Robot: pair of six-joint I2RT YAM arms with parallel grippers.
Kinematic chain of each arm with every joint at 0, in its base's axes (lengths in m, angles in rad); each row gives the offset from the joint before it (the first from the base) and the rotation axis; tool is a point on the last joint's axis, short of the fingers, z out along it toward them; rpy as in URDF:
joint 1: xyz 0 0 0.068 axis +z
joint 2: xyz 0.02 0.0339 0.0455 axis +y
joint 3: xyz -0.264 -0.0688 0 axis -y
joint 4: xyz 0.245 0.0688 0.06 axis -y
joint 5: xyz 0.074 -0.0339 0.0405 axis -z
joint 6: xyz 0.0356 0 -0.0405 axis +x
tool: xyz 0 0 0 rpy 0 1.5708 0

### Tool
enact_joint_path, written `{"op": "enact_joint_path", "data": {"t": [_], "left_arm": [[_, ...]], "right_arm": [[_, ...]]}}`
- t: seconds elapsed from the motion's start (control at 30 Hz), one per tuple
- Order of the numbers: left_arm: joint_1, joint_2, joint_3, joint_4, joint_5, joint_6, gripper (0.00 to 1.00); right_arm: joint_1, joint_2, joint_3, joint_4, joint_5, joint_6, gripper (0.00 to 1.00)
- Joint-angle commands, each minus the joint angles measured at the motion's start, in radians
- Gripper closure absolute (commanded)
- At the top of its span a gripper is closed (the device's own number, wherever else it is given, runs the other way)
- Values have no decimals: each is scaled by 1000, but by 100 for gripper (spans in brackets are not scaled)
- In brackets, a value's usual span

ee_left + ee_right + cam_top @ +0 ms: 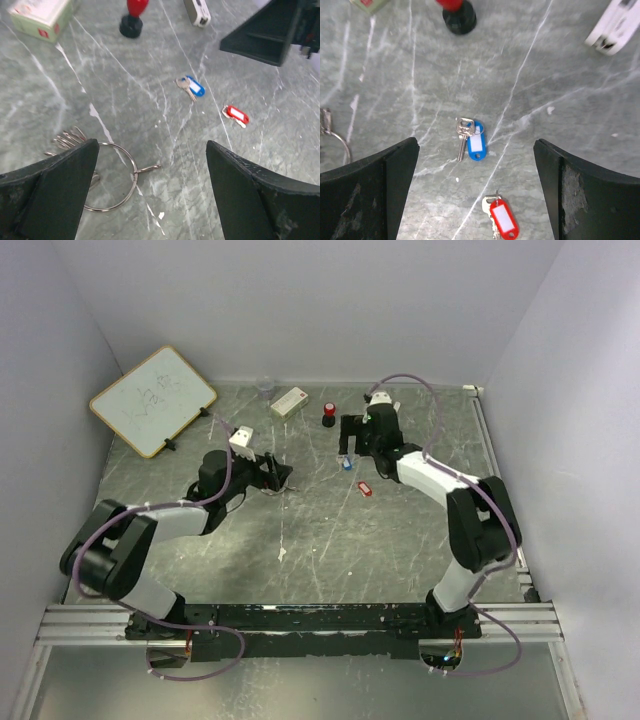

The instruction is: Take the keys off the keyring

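The keyring (135, 172), a thin silvery wire loop, lies flat on the marble table under my left gripper (152, 150). That gripper is open, with its left finger over part of the loop. Several plain silvery keys (70, 137) fan out from the loop's far left side. A key with a blue tag (472, 140) and a key with a red tag (502, 220) lie loose on the table, apart from the loop. My right gripper (475, 145) hangs open above them and holds nothing. From above, the blue key (347, 464) and the red key (364, 487) lie below the right gripper (350, 445).
A small black object with a red top (329, 414) stands behind the keys. A white box (290, 401) and a clear cup (265, 388) sit near the back wall. A whiteboard (152, 400) leans at the back left. A white device (615, 30) lies at the far right.
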Motion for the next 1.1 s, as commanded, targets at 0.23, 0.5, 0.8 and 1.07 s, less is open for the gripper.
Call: {"op": "enact_joint_path", "data": {"t": [0.23, 0.5, 0.8, 1.07], "left_arm": [[6, -300, -80, -177, -273, 86, 1], [6, -543, -145, -339, -503, 114, 1], [6, -770, -230, -392, -578, 139, 1], [6, -784, -219, -456, -642, 153, 1]], "right_arm": [[9, -261, -139, -30, 199, 24, 0], [16, -469, -312, -31, 447, 92, 0], [19, -671, -413, -153, 711, 249, 0], [19, -792, -435, -273, 799, 336, 0]]}}
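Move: The ring of keys lies on the table about 11 cm below the left hand, some 4 cm ahead and 3 cm to its left; the blue-tagged key is about 9 cm ahead of that hand and 13 cm to its right. From the right hand, the blue-tagged key is 2 cm ahead, 3 cm left and 10 cm down. The red-tagged key sits about 4 cm behind and 1 cm right, the red stamp 14 cm ahead and 7 cm left. Back both empty, wide-open grippers off the keys, lifting first. Carry the left about 15 cm left and up, drawing back a little, away from the ring, turning counter-clockwise. Swing the right about 16 cm right, nearly as far back and also up, away from the blue-tagged key, yawing some 40 degrees clockwise; let both fingertips tip upward. ##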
